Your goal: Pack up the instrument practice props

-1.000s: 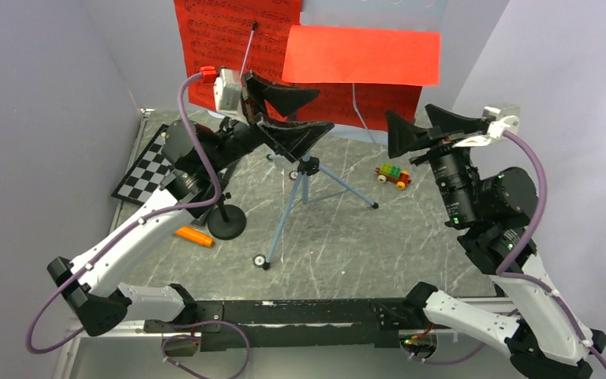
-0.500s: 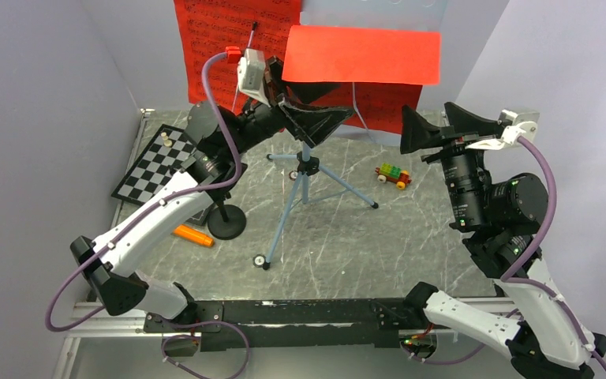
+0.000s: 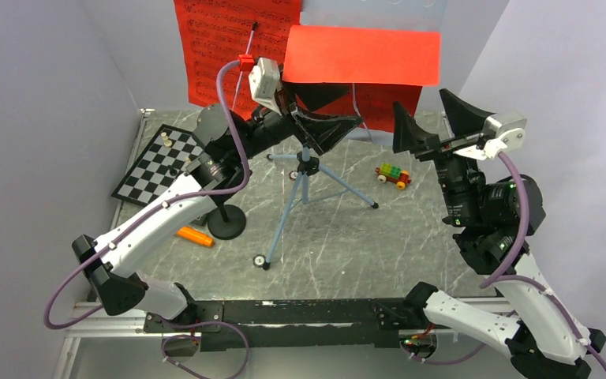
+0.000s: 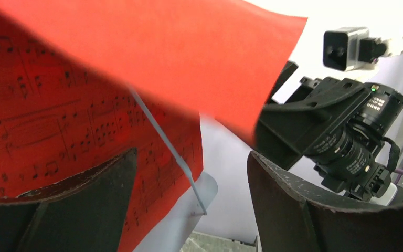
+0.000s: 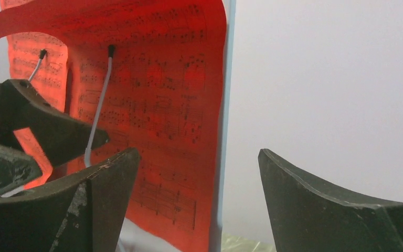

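Observation:
The light-blue tripod music stand (image 3: 304,185) stands mid-table, its desk (image 3: 379,12) at the back carrying red music sheets (image 3: 229,39). One red sheet (image 3: 361,54) droops forward. My left gripper (image 3: 323,110) is open just under that drooping sheet (image 4: 136,58), holding nothing. My right gripper (image 3: 434,122) is open to the right of the sheets, facing the desk's edge (image 5: 223,131) and the printed sheets (image 5: 157,105). The orange microphone (image 3: 193,236) lies beside the black round-base mic stand (image 3: 226,223).
A chessboard (image 3: 156,166) with pieces lies at the left rear. A small brick toy car (image 3: 392,175) sits right of the tripod legs. Grey walls close in on both sides. A thin wire clip (image 4: 170,152) crosses the sheets.
My left gripper has moved right, from above the tripod head to under the drooping red sheet. The right gripper has lifted and turned slightly towards the sheets.

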Available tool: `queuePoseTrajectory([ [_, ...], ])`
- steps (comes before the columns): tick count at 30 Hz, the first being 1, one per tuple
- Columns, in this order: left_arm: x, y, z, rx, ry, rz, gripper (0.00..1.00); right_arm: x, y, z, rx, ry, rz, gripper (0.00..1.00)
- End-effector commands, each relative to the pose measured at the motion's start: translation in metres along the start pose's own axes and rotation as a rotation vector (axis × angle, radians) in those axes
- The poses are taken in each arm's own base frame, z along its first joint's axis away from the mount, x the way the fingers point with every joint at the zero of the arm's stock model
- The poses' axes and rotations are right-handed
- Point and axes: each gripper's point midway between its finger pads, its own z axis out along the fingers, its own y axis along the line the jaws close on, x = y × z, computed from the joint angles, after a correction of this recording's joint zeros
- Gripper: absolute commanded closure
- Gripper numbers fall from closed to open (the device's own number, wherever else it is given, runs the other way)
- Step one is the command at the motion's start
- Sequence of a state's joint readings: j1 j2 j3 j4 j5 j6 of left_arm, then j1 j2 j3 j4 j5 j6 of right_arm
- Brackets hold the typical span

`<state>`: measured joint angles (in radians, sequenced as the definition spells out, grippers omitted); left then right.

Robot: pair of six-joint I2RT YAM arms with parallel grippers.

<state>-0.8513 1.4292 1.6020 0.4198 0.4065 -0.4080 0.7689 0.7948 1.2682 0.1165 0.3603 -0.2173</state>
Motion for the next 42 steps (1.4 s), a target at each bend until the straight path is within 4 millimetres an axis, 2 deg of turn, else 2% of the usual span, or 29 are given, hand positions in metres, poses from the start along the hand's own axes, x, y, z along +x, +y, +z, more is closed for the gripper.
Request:
queuePoseTrajectory([
  [1,-0.021,-0.009,-0.012,-0.010,-0.048,0.043,0.19,-0.017,-0.002,0.007,-0.013,-0.095,-0.174,0.12],
  [9,-0.013,-0.007,-0.021,-0.035,-0.026,0.053,0.19,-0.011,-0.005,0.001,-0.010,-0.186,-0.448,0.13],
  [13,-0.012,-0.007,-0.023,-0.035,-0.022,0.051,0.19,-0.025,-0.002,-0.004,-0.011,-0.281,-0.530,0.12],
  [22,-0.009,-0.005,-0.022,-0.039,-0.010,0.042,0.19,-0.074,0.005,-0.009,-0.021,-0.476,-0.610,0.13],
  [34,-0.006,-0.004,-0.025,-0.051,0.000,0.045,0.19,-0.092,0.029,0.010,-0.051,-0.598,-0.738,0.15],
  [38,-0.002,-0.004,-0.026,-0.051,0.009,0.037,0.19,-0.096,0.030,0.014,-0.017,-0.623,-0.779,0.15],
  [42,0.002,-0.003,-0.027,-0.052,0.018,0.030,0.19,-0.097,0.021,0.013,0.064,-0.623,-0.810,0.13],
])
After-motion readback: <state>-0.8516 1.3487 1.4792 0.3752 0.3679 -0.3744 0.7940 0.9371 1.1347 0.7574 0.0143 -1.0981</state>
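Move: The folded-over flap of the right music sheet juts towards the robot, its free right corner about 12 cm above the right hand, some 2 cm back and level with it sideways. From that hand the middle of the right music sheet is roughly 11 cm ahead and 11 cm left, the page rod about 8 cm ahead and 10 cm left, both near hand height. From the left hand the flap corner is some 13 cm right, 2 cm back and 11 cm up. The right hand first dips a little forward, then backs off and climbs to finish about 6 cm higher, sliding some 3 cm left near the end, towards the underside of the flap's free right corner; its wide-open fingers tip upward by some 40 degrees while the wrist rolls its left side down and swings clockwise. The left hand, empty and open too, sinks about 3 cm below the flap and otherwise stays nearly in place before the sheet, leaving the corner to the right hand. ##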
